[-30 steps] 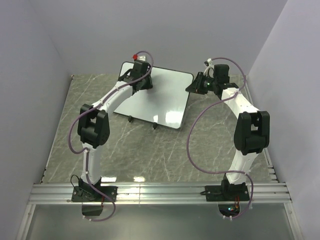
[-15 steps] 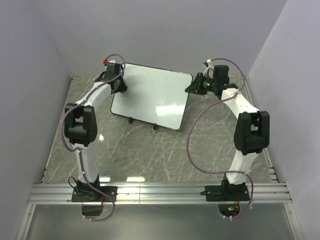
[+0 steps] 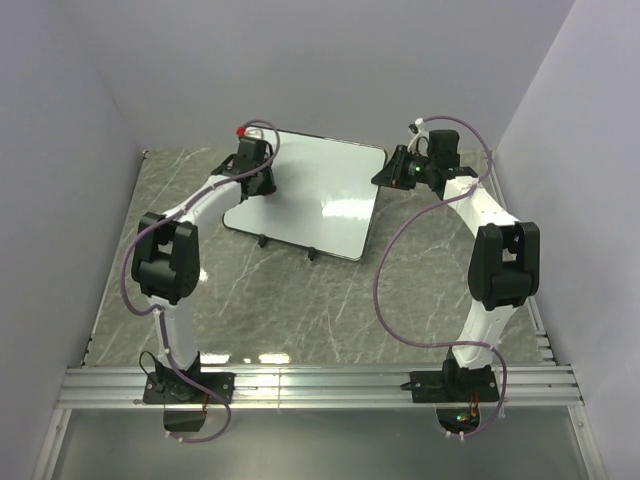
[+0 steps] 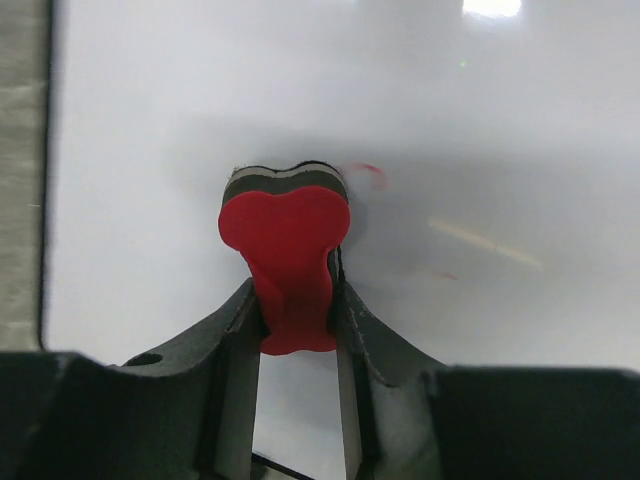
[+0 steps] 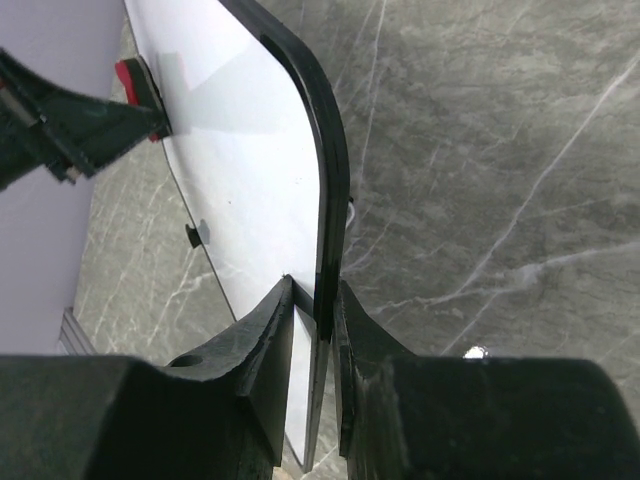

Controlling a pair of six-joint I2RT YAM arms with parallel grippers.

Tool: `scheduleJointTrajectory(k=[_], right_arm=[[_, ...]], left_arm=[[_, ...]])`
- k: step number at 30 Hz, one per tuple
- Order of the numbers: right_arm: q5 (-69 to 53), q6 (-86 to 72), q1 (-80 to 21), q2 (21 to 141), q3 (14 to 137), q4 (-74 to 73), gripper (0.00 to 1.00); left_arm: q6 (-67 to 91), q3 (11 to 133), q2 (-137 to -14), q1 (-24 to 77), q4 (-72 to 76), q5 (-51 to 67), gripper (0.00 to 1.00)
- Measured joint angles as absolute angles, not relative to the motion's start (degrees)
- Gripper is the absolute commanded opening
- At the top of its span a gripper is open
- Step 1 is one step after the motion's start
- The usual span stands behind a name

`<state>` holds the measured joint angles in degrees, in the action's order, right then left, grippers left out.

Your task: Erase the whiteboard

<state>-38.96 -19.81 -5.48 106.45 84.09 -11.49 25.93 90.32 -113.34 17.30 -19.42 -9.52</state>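
Note:
The whiteboard [image 3: 320, 195] lies tilted at the back of the table, white and glossy in a thin black frame. My left gripper [image 3: 250, 172] is over its far left part, shut on a red bow-shaped eraser [image 4: 285, 230] whose dark pad presses against the board [image 4: 480, 120]. Faint reddish smears [image 4: 370, 173] remain just right of the eraser. My right gripper [image 5: 315, 295] is shut on the board's black frame [image 5: 325, 150] at its right edge [image 3: 385, 170]. The right wrist view also shows the eraser [image 5: 135, 85] across the white surface [image 5: 230, 150].
The grey marble table [image 3: 300, 310] surrounds the board. Two small black feet [image 3: 262, 238] [image 3: 310, 252] stick out at the board's near edge. Grey walls close in on three sides, and an aluminium rail [image 3: 320, 385] runs along the near edge.
My left gripper swept left across the board with the eraser, then came back to the right a little. The right gripper has kept its hold on the board's edge.

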Motion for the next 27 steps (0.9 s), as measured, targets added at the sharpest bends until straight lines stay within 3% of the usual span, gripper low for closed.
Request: scheduleJointTrajectory(k=[11,27], right_arm=[[-38.41,-19.18,-5.21,106.45,84.09,-12.43,0.0],[-38.89,-19.18,-5.39,106.45,84.09,-12.88,0.0]], left_arm=[[26.15,93.93,-113.67,22.0,-22.44,-7.79,0.0],[24.69,99.55,-117.27,10.72,-23.86,-3.97,0.0]])
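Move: The left hand holds the eraser on the whiteboard; the board's left edge is about 8 cm to its left, level with it and some 3 cm lower. A leftover red curl lies roughly 4 cm ahead and 3 cm right, and the near-left black clip about 12 cm back and 1 cm left. From the right hand, gripping the board's right edge, that left edge strip is some 32 cm left, 3 cm farther out and 9 cm lower. Keeping its closed grip and the eraser on the board, the left hand finishes a stroke to the right, about 5 cm with a slight draw back, then turns round and wipes left some 9 cm while working forward 4 to 5 cm, towards the board's left edge and far-left corner. The wrist swings only a few degrees with the strokes, and the right hand stays put, still pinching the right edge to steady the board. ##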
